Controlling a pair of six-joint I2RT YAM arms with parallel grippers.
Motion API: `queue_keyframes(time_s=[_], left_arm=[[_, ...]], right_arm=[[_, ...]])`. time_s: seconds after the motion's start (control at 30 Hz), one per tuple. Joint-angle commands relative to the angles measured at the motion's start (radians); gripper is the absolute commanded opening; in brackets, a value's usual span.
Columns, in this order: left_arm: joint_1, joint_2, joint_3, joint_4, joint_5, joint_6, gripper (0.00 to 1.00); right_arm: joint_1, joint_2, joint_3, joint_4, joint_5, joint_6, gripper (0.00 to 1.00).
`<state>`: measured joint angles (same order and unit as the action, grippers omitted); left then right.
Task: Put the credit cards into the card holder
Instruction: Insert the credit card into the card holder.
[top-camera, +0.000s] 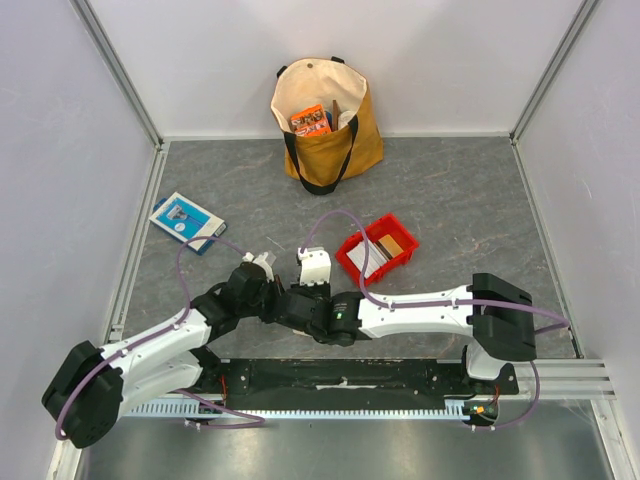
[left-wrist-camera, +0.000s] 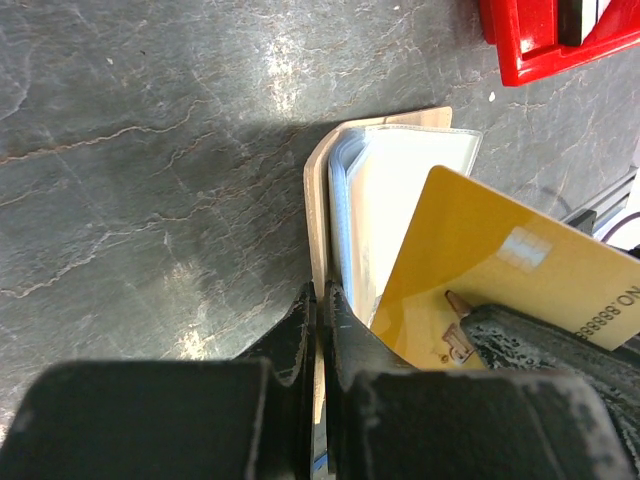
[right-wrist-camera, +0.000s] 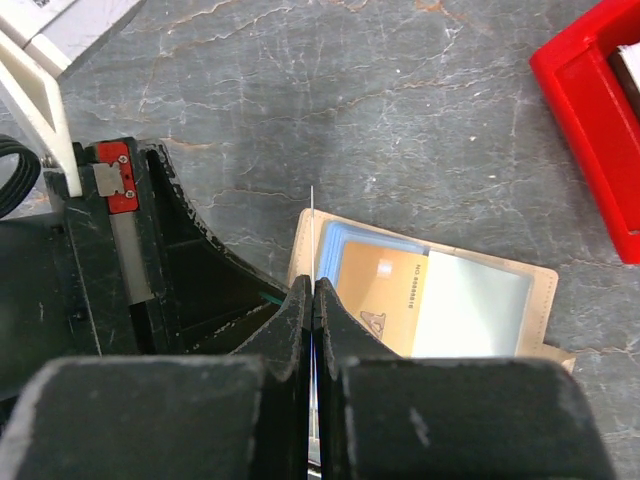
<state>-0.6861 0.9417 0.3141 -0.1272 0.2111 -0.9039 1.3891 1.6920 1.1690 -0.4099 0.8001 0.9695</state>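
The beige card holder (left-wrist-camera: 318, 190) lies open on the grey table, its clear blue-edged sleeves showing. My left gripper (left-wrist-camera: 320, 300) is shut on its tan cover edge. An orange credit card (left-wrist-camera: 480, 260) is held up above the sleeves by my right gripper, tilted, and an orange face appears flat among them (right-wrist-camera: 385, 285) in the right wrist view. My right gripper (right-wrist-camera: 313, 290) is shut on this card, seen edge-on above the holder (right-wrist-camera: 540, 285) in that view. One of its fingers (left-wrist-camera: 540, 340) overlaps the orange card. From above, both grippers meet (top-camera: 295, 305) and hide the holder.
A red tray (top-camera: 405, 252) right of the grippers holds more cards, white (top-camera: 362, 257) and brown (top-camera: 393, 242); its corner (right-wrist-camera: 590, 120) is close by. A tan tote bag (top-camera: 325, 120) with an orange packet stands at the back. A blue-and-white box (top-camera: 187, 222) lies left.
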Motion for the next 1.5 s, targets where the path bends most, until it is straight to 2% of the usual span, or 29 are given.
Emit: queue_keyframes(time_s=[0.0, 0.33, 0.67, 0.93, 1.07, 1.27, 1.47], left_arm=[[-0.001, -0.018, 0.029, 0.008, 0.001, -0.032, 0.02], [-0.001, -0.023, 0.025, 0.001, -0.006, -0.032, 0.02], [-0.001, -0.027, 0.028, -0.003, -0.01, -0.032, 0.02], [-0.001, 0.002, 0.014, -0.012, -0.036, -0.02, 0.02], [-0.001, 0.014, -0.006, -0.005, -0.047, -0.016, 0.02], [-0.001, 0.045, -0.023, 0.0, -0.072, -0.016, 0.02], [-0.003, 0.078, -0.033, 0.015, -0.075, -0.01, 0.02]], right_arm=[[-0.013, -0.006, -0.019, 0.068, -0.016, 0.024, 0.0], [-0.015, 0.021, -0.026, 0.023, 0.011, 0.023, 0.0], [0.002, 0.084, 0.08, -0.181, 0.091, 0.009, 0.0], [-0.013, -0.011, 0.034, -0.222, 0.097, 0.027, 0.0], [-0.047, -0.095, -0.054, -0.216, 0.062, 0.052, 0.0], [-0.064, -0.293, -0.175, -0.051, -0.015, 0.014, 0.0], [-0.124, -0.305, -0.273, 0.012, -0.14, 0.038, 0.0]])
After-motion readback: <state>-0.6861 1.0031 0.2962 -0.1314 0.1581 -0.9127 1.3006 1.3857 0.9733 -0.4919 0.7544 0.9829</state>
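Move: The right hand holds a gold credit card edge-on above the left part of the open card holder. The holder's middle is about 4 cm to its right, 2 cm back and 9 cm below; the left page, with a gold card already in it, is 1 cm right, 2 cm back and equally low. The red tray lies some 15 cm right and 10 cm ahead. The left hand pinches the holder's left edge; the middle is 6 cm to its right, level with it and 3 cm lower. Keeping its pinch on the gold card, the right hand dips about 3 cm at the holder's left page while starting rightward, then sweeps on right across the holder, some 8 cm in all, and climbs clear; it rolls its left side down about 10 degrees and back. The left hand keeps pinching the holder's left edge, still at first, then lowers it about 2.5 cm. ##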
